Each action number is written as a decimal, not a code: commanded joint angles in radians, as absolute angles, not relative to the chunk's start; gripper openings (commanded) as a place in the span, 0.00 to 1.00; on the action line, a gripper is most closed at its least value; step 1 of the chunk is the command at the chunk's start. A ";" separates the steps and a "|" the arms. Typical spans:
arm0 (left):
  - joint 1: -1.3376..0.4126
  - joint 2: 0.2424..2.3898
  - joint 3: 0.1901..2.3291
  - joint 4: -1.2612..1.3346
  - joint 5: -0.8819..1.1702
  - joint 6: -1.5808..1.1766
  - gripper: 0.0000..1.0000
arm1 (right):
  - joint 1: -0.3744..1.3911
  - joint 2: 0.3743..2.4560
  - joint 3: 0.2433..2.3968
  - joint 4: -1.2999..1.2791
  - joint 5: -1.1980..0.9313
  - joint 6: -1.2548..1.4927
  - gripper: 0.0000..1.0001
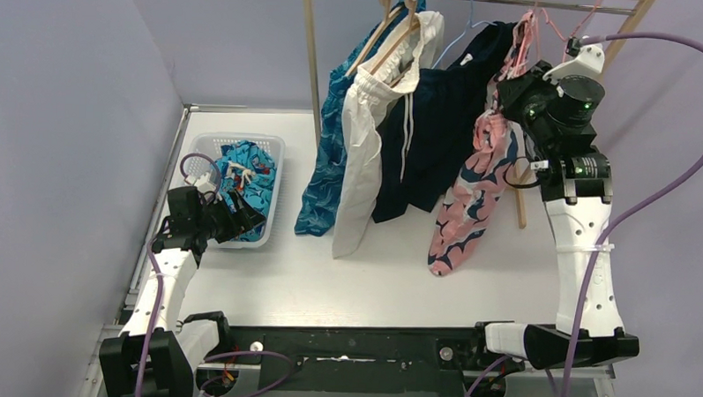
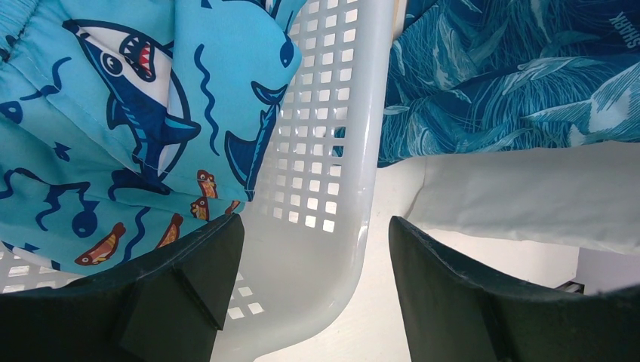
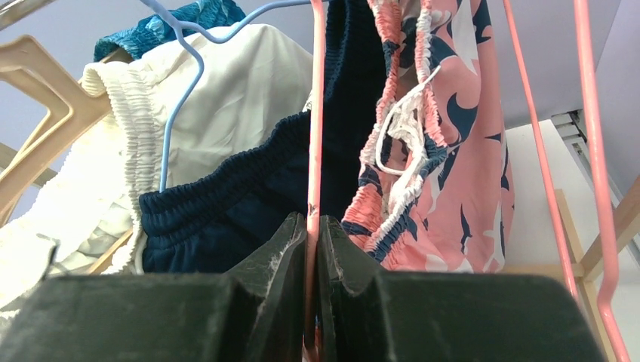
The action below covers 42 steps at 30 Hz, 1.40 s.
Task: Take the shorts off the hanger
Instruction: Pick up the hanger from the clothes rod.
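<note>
The teal cartoon-print shorts (image 1: 247, 173) lie in the white basket (image 1: 200, 145); they also show in the left wrist view (image 2: 113, 113). The blue leaf-pattern (image 1: 332, 162), white drawstring (image 1: 363, 155), navy (image 1: 429, 139) and pink-and-navy floral shorts (image 1: 476, 185) hang on the rail. My left gripper (image 1: 252, 220) is open and empty over the basket's near right corner (image 2: 355, 151). My right gripper (image 1: 511, 85) is up at the rail, shut (image 3: 312, 226) on the pink wire hanger (image 3: 315, 113), between the navy shorts (image 3: 241, 204) and the floral shorts (image 3: 460, 173).
A wooden clothes rack (image 1: 311, 47) stands at the back of the white table (image 1: 345, 278). Wooden hangers (image 3: 45, 113) and a light blue wire hanger (image 3: 177, 83) carry the other shorts. Purple walls close in on the left and the back.
</note>
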<state>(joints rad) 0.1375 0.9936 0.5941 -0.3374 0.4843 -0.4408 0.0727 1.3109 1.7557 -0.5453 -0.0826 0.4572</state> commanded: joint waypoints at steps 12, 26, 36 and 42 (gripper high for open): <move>0.120 0.961 0.603 -0.292 0.487 -0.436 0.70 | 0.073 1.294 1.864 -0.448 -0.123 0.453 0.00; 0.112 0.930 0.608 -0.297 0.472 -0.434 0.70 | 0.072 1.039 1.417 -0.240 -0.196 0.522 0.00; 0.112 0.922 0.612 -0.297 0.472 -0.431 0.70 | 0.072 0.952 1.268 -0.337 -0.210 0.539 0.00; 0.097 0.866 0.613 -0.301 0.442 -0.437 0.70 | 0.074 0.851 1.065 -0.392 -0.337 0.648 0.00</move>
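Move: The right hand already grips the pink hanger with the pink shorts on it; the clear front table lies about 20 cm back, 12 cm left and 45 cm below. The rod is some 8 cm ahead, 0 cm sideways and 15 cm above; the navy shorts hang roughly 5 cm ahead, 9 cm left and 12 cm below. From the left hand, the pink hanger is about 13 cm ahead, 44 cm right and 38 cm up. Still pinching the pink hanger, the right hand lifts about 3 cm, then draws down and back from the rod. ##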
